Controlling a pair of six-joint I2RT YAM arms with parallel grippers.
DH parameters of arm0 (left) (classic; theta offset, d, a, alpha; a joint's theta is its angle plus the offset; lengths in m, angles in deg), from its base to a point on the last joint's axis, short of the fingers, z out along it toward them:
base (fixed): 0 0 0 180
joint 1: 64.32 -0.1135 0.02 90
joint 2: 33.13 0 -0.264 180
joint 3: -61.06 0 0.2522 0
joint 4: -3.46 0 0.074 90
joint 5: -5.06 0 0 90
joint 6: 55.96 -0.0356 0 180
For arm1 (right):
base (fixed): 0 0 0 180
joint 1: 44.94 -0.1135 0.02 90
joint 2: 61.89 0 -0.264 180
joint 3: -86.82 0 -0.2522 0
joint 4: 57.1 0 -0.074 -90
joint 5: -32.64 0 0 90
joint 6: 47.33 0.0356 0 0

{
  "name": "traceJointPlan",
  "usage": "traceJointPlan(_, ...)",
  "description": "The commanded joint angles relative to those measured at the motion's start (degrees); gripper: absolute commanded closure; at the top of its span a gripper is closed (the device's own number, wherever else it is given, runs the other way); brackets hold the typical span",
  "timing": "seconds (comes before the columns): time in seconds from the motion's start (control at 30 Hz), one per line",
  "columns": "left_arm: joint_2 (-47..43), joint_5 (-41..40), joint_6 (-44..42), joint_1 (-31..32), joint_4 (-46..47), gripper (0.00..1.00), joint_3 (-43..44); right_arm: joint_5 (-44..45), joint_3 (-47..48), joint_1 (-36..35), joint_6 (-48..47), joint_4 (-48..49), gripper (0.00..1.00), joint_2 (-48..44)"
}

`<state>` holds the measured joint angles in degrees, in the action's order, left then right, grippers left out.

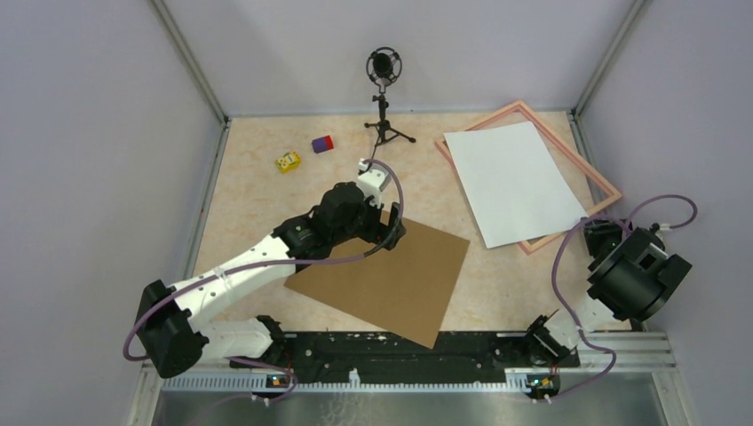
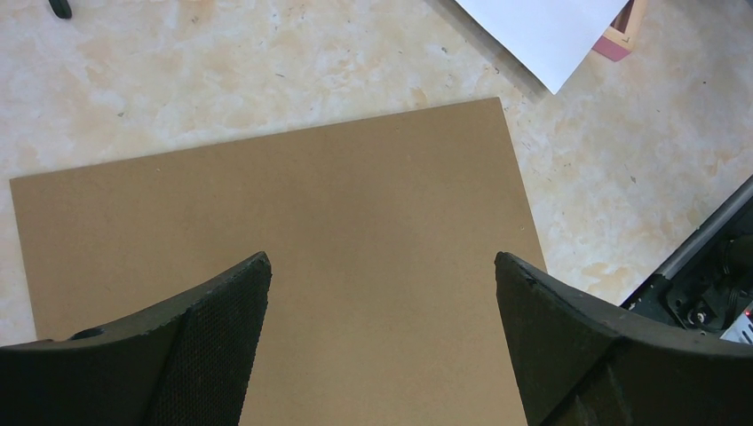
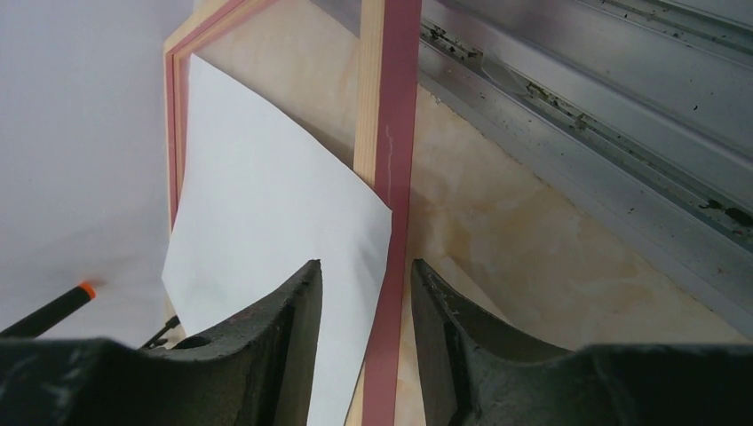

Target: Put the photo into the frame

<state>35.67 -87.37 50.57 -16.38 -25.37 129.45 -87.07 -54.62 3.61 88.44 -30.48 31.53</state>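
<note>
The photo (image 1: 515,182) lies white side up and askew across the pink frame (image 1: 573,147) at the back right, its near corner overhanging the frame's near rail. My right gripper (image 1: 593,229) is at the frame's near right corner. In the right wrist view, its fingers (image 3: 364,271) stand partly open astride the pink rail (image 3: 400,133) and the photo's edge (image 3: 266,204), with gaps on both sides. My left gripper (image 1: 393,226) hovers wide open over the brown backing board (image 1: 391,280), with nothing between its fingers (image 2: 382,259). The photo's corner (image 2: 542,31) shows beyond the board (image 2: 293,195).
A microphone on a small tripod (image 1: 384,98) stands at the back centre. A yellow toy (image 1: 287,161) and a red-and-blue block (image 1: 322,143) lie at the back left. A metal wall rail (image 3: 604,115) runs close beside the frame on the right.
</note>
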Motion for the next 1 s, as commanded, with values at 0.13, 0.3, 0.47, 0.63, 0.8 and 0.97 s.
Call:
traceJointPlan(0.13, -0.5, -1.4, -1.0, 0.8, 0.5, 0.01, 1.1, -0.1, 2.2, 0.5, 0.7, 6.5, 0.65, 3.9)
traceJointPlan(0.3, -0.5, -1.9, -1.1, 0.8, 0.3, 0.02, 1.1, -0.4, 3.0, 0.5, 2.0, 9.0, 0.81, 5.8)
traceJointPlan(0.47, -0.5, -2.1, -1.1, 0.9, 0.3, 0.02, 1.2, -0.6, 3.4, 0.4, 2.1, 7.8, 0.98, 2.2)
traceJointPlan(0.63, -0.5, -2.6, -1.2, 1.2, 0.2, 0.01, 1.3, 1.3, 6.2, 0.5, 0.6, 1.1, 1.0, -3.2)
traceJointPlan(0.8, -0.6, -3.4, -1.6, 1.3, 0.0, 0.02, 1.4, 3.0, 10.7, 0.5, -2.3, -4.9, 1.0, -6.7)
traceJointPlan(0.97, -0.5, -3.3, -1.6, 1.7, 0.0, 0.01, 1.4, 0.3, 16.8, 0.4, -4.0, -5.3, 1.0, -1.8)
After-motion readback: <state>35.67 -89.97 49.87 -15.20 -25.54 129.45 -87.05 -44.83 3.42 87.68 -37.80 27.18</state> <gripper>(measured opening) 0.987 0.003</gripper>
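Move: The photo's near right corner, lying over the frame's near bar, is just beyond my half-open right fingers: about 2 cm ahead, level sideways and 2 cm below. The frame's right corner sits some 7 cm ahead and 8 cm to the right, 3 cm below; the middle of the frame is roughly 15 cm ahead and 21 cm to the left. From my idle left hand the photo corner lies about 58 cm right, 9 cm ahead, 17 cm down. With my right hand I dip a little over 1 cm onto the photo's near right corner and close the half-open fingers fully, pinching its edge. Then I lift it, rising some 7 cm from the low point while drifting about 3 cm forward and 3 cm to the right, towards the frame's right corner. ##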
